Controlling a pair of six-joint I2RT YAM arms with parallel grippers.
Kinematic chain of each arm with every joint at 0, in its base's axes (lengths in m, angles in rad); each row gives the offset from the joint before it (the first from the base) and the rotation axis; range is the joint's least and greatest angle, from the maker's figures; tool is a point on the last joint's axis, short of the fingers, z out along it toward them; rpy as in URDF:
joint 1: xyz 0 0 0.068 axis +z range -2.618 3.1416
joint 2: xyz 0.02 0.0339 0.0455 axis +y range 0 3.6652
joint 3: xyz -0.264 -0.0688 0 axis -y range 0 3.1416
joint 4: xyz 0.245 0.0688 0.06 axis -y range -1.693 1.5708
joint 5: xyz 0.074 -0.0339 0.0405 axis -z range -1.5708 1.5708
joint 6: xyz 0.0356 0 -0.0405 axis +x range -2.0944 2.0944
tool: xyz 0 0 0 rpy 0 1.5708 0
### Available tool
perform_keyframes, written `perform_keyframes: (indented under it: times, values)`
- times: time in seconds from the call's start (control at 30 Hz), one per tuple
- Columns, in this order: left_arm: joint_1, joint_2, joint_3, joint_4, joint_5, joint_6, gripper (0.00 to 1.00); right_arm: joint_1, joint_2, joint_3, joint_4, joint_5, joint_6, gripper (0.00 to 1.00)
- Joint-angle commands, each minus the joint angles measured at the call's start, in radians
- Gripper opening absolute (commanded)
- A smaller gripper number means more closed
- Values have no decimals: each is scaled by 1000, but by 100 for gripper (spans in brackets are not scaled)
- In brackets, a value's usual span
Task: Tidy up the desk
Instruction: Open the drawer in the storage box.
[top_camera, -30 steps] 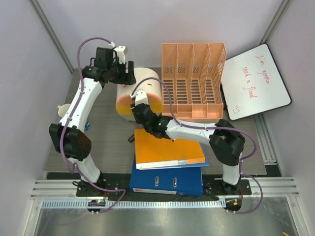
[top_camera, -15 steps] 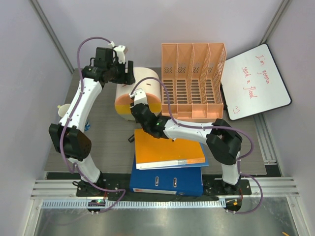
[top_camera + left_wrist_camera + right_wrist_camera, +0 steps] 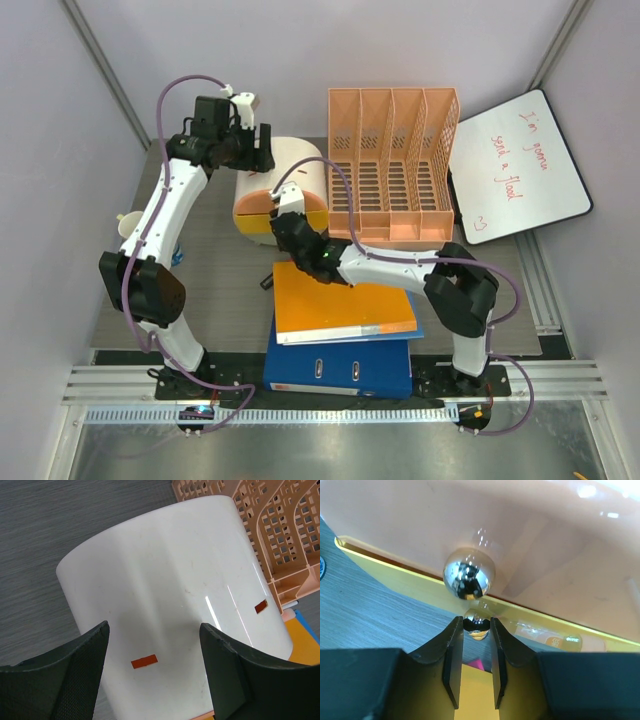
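Observation:
On the dark grey desk [image 3: 215, 285] a white drawer unit [image 3: 305, 168] with a rounded top stands at the back. Its front carries a peach drawer [image 3: 545, 535] over a yellow drawer [image 3: 390, 572], each with a chrome knob. My right gripper [image 3: 473, 626] is shut on the lower chrome knob [image 3: 476, 622], just under the upper knob [image 3: 469, 579]; in the top view it [image 3: 286, 208] sits at the unit's front. My left gripper [image 3: 152, 635] hangs open over the unit's white top [image 3: 165, 575], touching nothing; from above it [image 3: 252, 150] is at the unit's back left.
A peach file rack [image 3: 392, 165] stands right of the unit, its corner [image 3: 280, 535] in the left wrist view. A whiteboard [image 3: 520, 165] lies at the far right. An orange folder [image 3: 340, 300] rests on a blue binder [image 3: 340, 368] near my right arm.
My right gripper has hardly moved and its jaws have narrowed onto the lower knob. The left arm has stayed still.

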Motion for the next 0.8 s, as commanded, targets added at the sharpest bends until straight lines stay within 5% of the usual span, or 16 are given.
perform_keyframes:
  times: [0.0,0.53,0.7,0.77]
  values:
    - [-1,-30,-16,-28,-16,24,73,24,-81,-50,2,6,42,13]
    - [-1,-33,-12,-25,-14,22,73,140,-162,-179,-53,36,108,13]
    - [-1,-33,-7,-25,-13,18,73,145,-170,-190,-76,33,117,22]
    - [-1,-33,-5,-29,-14,19,73,146,-173,-191,-87,27,117,32]
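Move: The middle (yellow) drawer's knob already sits between the right hand's fingers, no more than about 1 cm ahead, with that drawer just cracked open. The top drawer's knob is some 6 cm above it and 2 cm farther out, straight ahead sideways. The orange folder's middle lies about 15 cm back, 15 cm right and 11 cm below; a small black object, 10 cm back, 3 cm left, 12 cm below. From the left hand the knob is roughly 12 cm back, 5 cm right and 10 cm lower. Straight back towards the robot, nearly level, the right hand draws the middle drawer out by its knob, about 6.5 cm, quickest in the middle and easing off towards the end. The fingers keep their pinch on the knob and the wrist hardly turns, while the left hand stays still and open above the storage box. ##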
